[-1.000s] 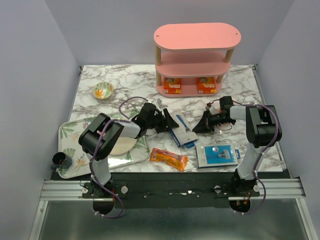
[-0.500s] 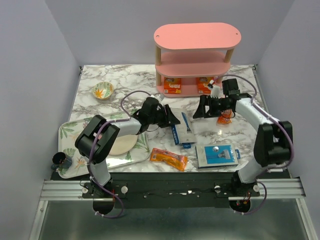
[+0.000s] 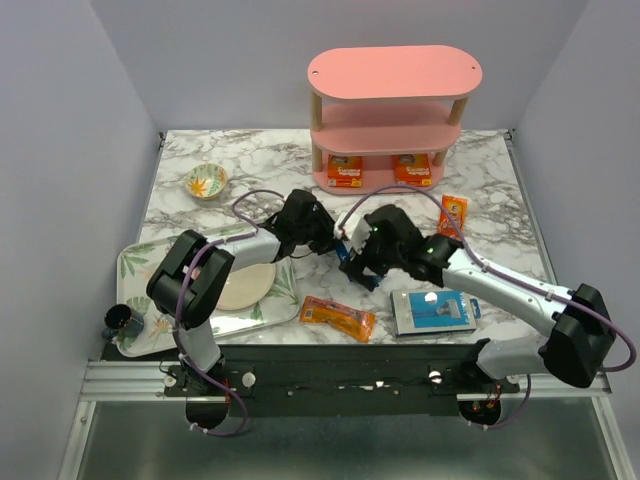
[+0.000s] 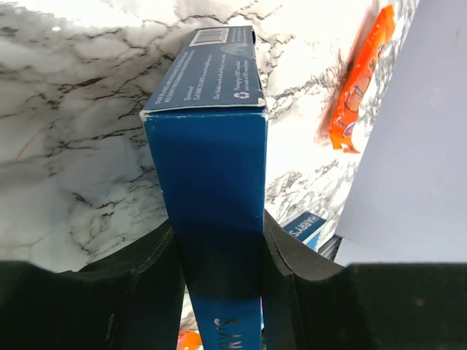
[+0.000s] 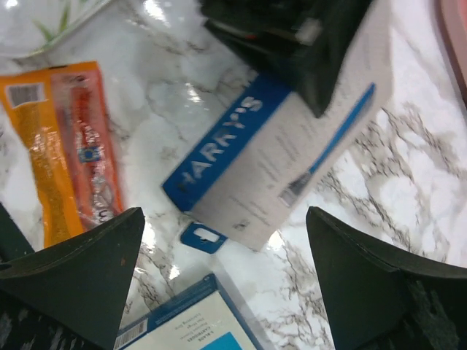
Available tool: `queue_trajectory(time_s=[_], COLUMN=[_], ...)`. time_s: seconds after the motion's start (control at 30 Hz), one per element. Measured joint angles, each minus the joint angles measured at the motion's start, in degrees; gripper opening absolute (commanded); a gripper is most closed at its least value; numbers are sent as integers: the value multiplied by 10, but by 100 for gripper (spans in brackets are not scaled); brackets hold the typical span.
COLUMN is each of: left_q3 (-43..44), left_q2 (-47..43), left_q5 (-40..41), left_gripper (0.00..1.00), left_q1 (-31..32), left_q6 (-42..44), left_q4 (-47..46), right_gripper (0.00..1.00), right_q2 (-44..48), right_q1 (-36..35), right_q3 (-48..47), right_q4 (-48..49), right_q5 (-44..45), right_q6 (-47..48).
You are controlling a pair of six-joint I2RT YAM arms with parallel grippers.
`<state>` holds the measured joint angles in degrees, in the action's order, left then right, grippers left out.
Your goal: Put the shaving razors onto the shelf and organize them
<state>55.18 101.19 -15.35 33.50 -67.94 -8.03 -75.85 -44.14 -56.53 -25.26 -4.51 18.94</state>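
My left gripper is shut on the edge of a blue-and-grey razor pack, which stands on edge over the marble. My right gripper hangs wide open just above that same pack without touching it; in the top view it hides most of the pack. A second blue card lies flat at the front. One orange packet lies near the front edge and another at the right. Two orange packets sit on the bottom tier of the pink shelf.
A floral tray at the front left carries a round plate and a dark cup. A small patterned bowl stands at the back left. Both arms crowd together at the table's middle.
The right gripper moved off the blue pack's right edge, opened wide and swung left over the blue pack. The left gripper closed on that pack.
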Motion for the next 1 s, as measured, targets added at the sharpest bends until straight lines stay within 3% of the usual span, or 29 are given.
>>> queue_trajectory(time_s=[0.17, 0.43, 0.73, 0.83, 0.87, 1.0], left_q3=[-11, -35, -21, -19, -19, -19], left_q2=[-20, -47, -43, -43, -43, -43], left_q5=[24, 42, 44, 44, 44, 45], left_gripper=[36, 36, 36, 36, 37, 37], left_q1=[-7, -19, -19, -21, -22, -29], left_q6=[-38, -72, -95, -103, -108, -124], left_q4=[21, 31, 47, 51, 52, 51], right_gripper=[100, 100, 98, 82, 67, 43], right_q2=[-24, -96, -108, -111, -113, -119], right_q1=[-63, -84, -90, -92, -92, -92], right_q3=[8, -5, -9, -9, -8, 2], right_q4=[12, 24, 31, 47, 56, 88], right_q5=[46, 92, 95, 104, 110, 129], right_q6=[33, 68, 82, 94, 101, 129])
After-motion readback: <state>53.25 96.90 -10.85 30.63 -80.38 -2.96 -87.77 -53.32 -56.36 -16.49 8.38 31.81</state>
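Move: The left hand already grips the Harry's box by its far-left part; the box's middle lies about 3 cm back, 3 cm right and 2 cm below that hand. From the open right hand, the middle is some 4 cm ahead, 3 cm left and 5 cm down, with the tabbed near end almost directly beneath the fingers. The orange razor pack lies about 9 cm back and 6 cm left of the right hand; the blue-and-white box lies 8 cm back and 15 cm right. The right hand sinks about 5 cm with its fingers wide open while easing some 3 cm left and tilting about 20 degrees, down over the tabbed end of the held Harry's box, then nudges forward and closes its fingers part-way around the two faces there. Meanwhile the left hand keeps its pinch on the other part of the box, draws it some 3 cm left and swings it about 15 degrees counter-clockwise. ##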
